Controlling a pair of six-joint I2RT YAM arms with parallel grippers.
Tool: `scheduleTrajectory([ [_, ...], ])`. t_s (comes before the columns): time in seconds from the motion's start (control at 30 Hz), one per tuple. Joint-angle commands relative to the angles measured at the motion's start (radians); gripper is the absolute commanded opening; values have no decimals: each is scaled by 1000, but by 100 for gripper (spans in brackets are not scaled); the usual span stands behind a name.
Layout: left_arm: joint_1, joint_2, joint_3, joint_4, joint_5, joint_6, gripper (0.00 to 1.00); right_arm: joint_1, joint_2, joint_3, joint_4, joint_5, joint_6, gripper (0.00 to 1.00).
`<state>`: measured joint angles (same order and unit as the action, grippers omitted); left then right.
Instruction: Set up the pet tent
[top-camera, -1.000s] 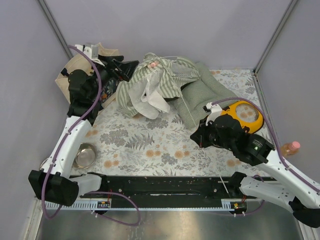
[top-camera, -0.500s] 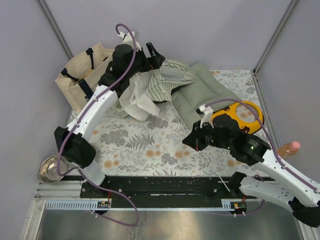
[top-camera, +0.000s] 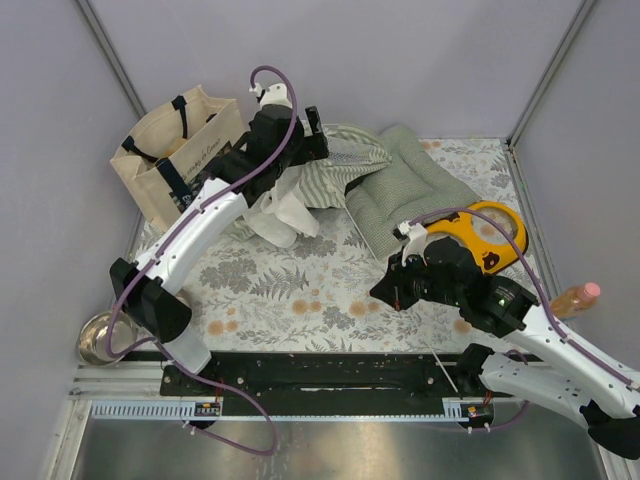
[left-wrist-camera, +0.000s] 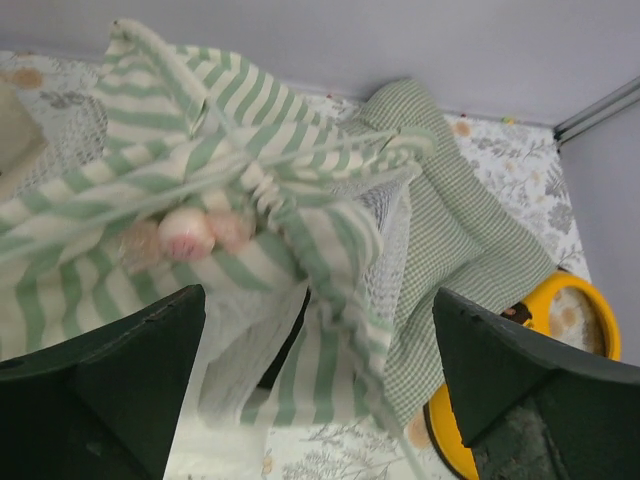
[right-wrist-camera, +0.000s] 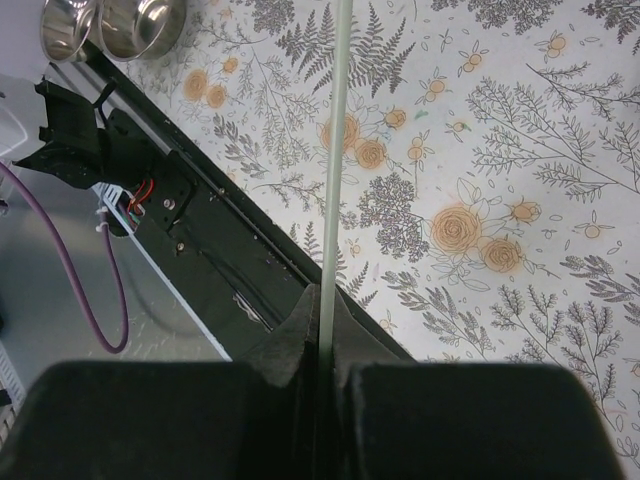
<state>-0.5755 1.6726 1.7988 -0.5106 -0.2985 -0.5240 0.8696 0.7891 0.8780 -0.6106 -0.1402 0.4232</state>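
The pet tent (top-camera: 335, 160) lies collapsed at the back of the mat, green-and-white striped fabric with white flaps (top-camera: 283, 215) spilling forward. My left gripper (top-camera: 325, 150) hovers right over it, open. In the left wrist view the stripes (left-wrist-camera: 230, 150), three pink pompoms (left-wrist-camera: 185, 232) and the mesh panel (left-wrist-camera: 385, 250) fill the space between and beyond the wide-apart fingers (left-wrist-camera: 110, 390). My right gripper (top-camera: 392, 290) is low over the mat at the right. In its wrist view it (right-wrist-camera: 322, 300) is shut on a thin pale pole (right-wrist-camera: 331, 150) that runs straight away from the jaws.
A beige tote bag (top-camera: 175, 150) stands at the back left. The green checked cushion (top-camera: 410, 190) lies against the tent's right side, with a yellow round item (top-camera: 492, 235) beside it. There are two steel bowls (top-camera: 100, 338) at the front left, a bottle (top-camera: 580, 297) at the right edge and a black rail (top-camera: 320, 370) along the front.
My left arm swung from the tote bag at the left down over the tent, still open. The two steel bowls stayed where they were at the front left. The right gripper barely moved.
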Motion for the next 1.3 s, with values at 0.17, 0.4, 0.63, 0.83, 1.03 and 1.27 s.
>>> scheduleTrajectory([
  [0.17,-14,-45,-70,78,-2,21,75,3,4,-14,18,-13,-37,0],
  [0.4,-12,12,49,72,64,19,2,3,-16,-19,5,-12,-44,0],
  [0.63,-14,10,141,116,189,42,0,3,-31,93,-60,-3,-40,60],
  [0.83,-12,50,178,152,232,90,0,3,-67,193,-119,59,-49,100],
  [1.03,-14,111,142,271,279,93,0,3,-83,178,-170,103,-20,100],
  [1.27,-14,162,48,400,214,165,0,3,-120,116,-141,136,28,100],
])
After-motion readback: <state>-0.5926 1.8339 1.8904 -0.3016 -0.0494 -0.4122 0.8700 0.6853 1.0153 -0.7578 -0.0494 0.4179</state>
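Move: The tent's gathered striped sleeve hangs almost between the open left fingers, about 2 cm to their right, level ahead and 1 cm lower. The pink toy lies some 8 cm left and 4 cm ahead of the left hand, 2 cm lower; the green mat is about 21 cm right and 1 cm back, some 30 cm below. From the right hand, which still pinches the cord, the sleeve is roughly 28 cm ahead, 11 cm left and 9 cm higher. The left hand pinches the gathered sleeve, carrying it about 6 cm right; the right opens, freeing the cord. ##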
